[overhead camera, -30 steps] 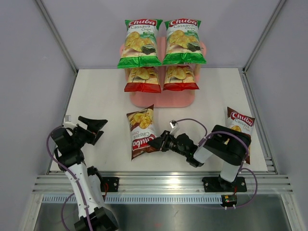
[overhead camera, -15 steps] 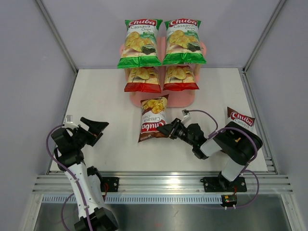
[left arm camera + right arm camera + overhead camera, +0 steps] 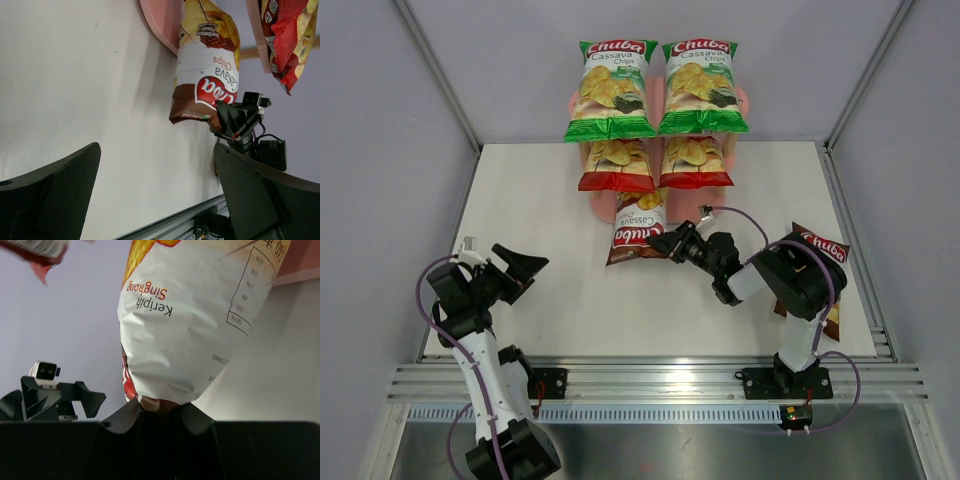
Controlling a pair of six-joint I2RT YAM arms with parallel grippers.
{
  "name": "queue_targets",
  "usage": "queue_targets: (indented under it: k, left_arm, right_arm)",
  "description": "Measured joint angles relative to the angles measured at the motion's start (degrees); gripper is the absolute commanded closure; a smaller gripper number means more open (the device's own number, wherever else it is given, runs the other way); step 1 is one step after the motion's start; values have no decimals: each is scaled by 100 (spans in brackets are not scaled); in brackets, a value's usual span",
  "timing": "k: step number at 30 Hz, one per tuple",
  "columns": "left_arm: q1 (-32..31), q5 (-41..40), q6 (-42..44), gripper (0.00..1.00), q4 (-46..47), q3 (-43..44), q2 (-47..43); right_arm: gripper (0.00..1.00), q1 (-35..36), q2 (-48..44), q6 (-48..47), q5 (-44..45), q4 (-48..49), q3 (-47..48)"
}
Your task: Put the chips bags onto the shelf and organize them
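Observation:
Two green chips bags [image 3: 611, 88] [image 3: 703, 85] lie on the top tier of the pink shelf [image 3: 712, 205], and two red bags [image 3: 616, 165] [image 3: 695, 162] on the middle tier. My right gripper [image 3: 665, 243] is shut on the near edge of a dark brown bag [image 3: 638, 232] [image 3: 195, 330]. That bag's far end reaches over the bottom board [image 3: 160, 22], under the red bags. A second brown bag [image 3: 817, 250] lies at the right, partly behind my right arm. At the near left my left gripper [image 3: 525, 272] [image 3: 157, 200] stands open and holds nothing.
Grey walls close in the white table [image 3: 530, 200] on three sides. A metal rail [image 3: 650, 380] runs along the near edge. My right arm's elbow [image 3: 805, 285] hangs over the second brown bag.
My right gripper has carried the brown bag away from the near table towards the shelf, so its far end now lies under the red bags. The left arm has barely shifted.

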Motion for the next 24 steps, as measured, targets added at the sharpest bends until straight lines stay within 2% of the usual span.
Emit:
queue_targets:
  k: [3,7,16,24]
  left_arm:
    - [-2,57,87,1,-39,0,57]
    - [-2,118,153,1,-42,0,57]
    - [-39,177,179,1,-39,0,57]
    - [-103,188,179,1,-39,0,55]
  right_arm:
    - [84,-151,448,153,-96,-4,225]
    - [77,-205,839,284,-133,7,505]
    - [73,-417,1692,868,-352,170,1449]
    - [72,-551,1996,1069,-627,138,2059]
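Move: Just ahead of the right hand, which already holds the brown chips bag by one end corner, is the left half of the pink bottom shelf, its middle about 17 cm forward, 8 cm left and 3 cm lower. On the middle shelf are two red bags, both about 15 cm ahead and 14 cm above, one 9 cm left and the other 9 cm right. From the open left hand, that bottom-shelf spot is roughly 27 cm forward, 20 cm right and 7 cm down. Forward, dipping about 3 cm early and drifting slightly left, the right hand pushes the brown chips bag into the bottom shelf, beneath the left red bag, for some 8 cm, slowing at the end. The wrist tilts about 10 degrees, fingertips tipping down, while the fingers still pinch the bag's corner, their grip easing late on. ##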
